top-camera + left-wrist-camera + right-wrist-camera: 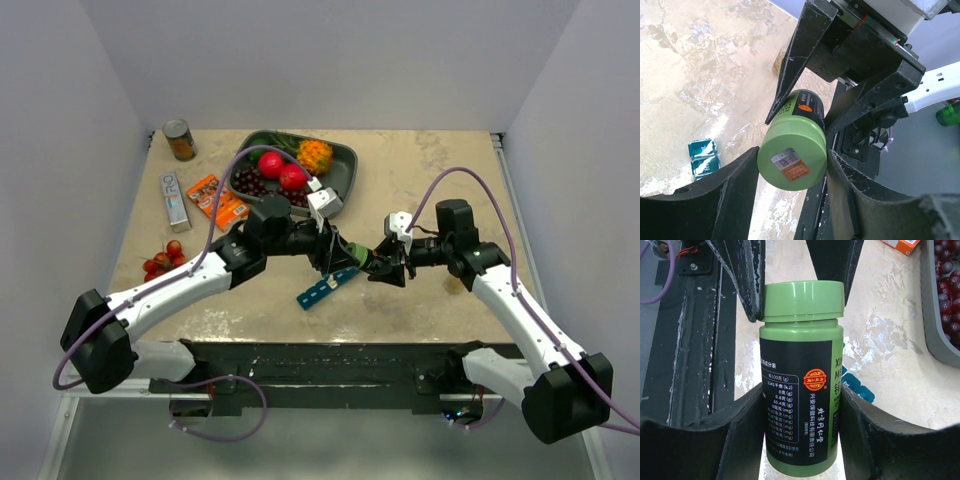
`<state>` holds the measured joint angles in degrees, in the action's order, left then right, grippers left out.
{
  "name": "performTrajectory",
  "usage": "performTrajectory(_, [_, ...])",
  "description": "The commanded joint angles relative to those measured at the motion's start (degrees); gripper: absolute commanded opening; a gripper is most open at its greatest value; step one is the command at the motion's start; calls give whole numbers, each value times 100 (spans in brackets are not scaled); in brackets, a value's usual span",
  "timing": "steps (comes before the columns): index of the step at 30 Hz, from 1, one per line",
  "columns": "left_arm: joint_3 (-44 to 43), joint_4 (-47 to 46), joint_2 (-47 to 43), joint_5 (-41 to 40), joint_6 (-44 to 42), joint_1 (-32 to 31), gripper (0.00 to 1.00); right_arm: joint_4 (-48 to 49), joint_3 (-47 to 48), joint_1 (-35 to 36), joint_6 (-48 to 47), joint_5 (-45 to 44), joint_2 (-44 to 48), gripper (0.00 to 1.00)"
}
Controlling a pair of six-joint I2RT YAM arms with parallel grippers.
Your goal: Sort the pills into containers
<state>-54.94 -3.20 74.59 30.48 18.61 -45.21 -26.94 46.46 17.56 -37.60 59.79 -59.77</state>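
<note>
A green pill bottle with a black label is held in the air between both grippers. My left gripper is shut on its green cap, which faces the left wrist camera and carries a sticker. My right gripper is shut on the bottle's body, with its fingers pressed against the label on both sides. The teal-blue pill-organizer strip lies on the table just below and left of the bottle, one lid open. It also shows in the left wrist view and the right wrist view.
A dark grey fruit tray with red fruit, dark grapes and an orange fruit stands at the back. A can, a white box, an orange packet and red berries lie at the left.
</note>
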Motion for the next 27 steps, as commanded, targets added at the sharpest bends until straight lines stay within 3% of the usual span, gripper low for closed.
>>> performTrajectory(1, [185,232,38,-675,-385,12,48,365,215,37,43,868,97,0])
performTrajectory(11, [229,311,38,-578,-376,12,59,303,215,2,-28,938,114,0])
performTrajectory(13, [229,311,47,-543,-341,21,71,295,215,2,-45,938,106,0])
performTrajectory(22, [194,127,-76,-332,-200,21,77,277,206,-7,-89,885,97,0])
performTrajectory(24, [203,101,-172,-315,-191,39,80,277,206,2,-89,877,97,0])
performTrajectory(25, [220,74,-207,-306,-191,30,87,277,206,2,-89,877,97,0])
performTrajectory(27, [238,74,-312,-288,-226,39,88,277,197,-7,-89,877,97,0])
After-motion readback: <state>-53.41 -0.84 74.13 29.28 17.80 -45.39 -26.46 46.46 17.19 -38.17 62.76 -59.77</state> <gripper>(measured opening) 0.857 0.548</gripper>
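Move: The bottle's green cap is already between the left hand's fingertips, right at the hand point, with the bottle body about 5 cm to the right and a centimetre back. The pill box lies some 20 cm below that hand, about 2 cm ahead and 4 cm left; the fruit tray is roughly 28 cm ahead, 13 cm left and 17 cm below. From the right hand, holding the body, the cap sits about 5 cm left, 1 cm ahead and 2 cm up. After holding still at first, the left hand opens its grip on the bottle's green cap, from a bit over half open to nearly wide, and sinks about 2 cm straight down beside the cap with hardly any tilt, its forward finger coming clear while the rear one stays close against the cap's edge. The right hand keeps the bottle body pinched and holds it almost in place, its fingers pointing left and slightly down, easing up only about half a centimetre. ##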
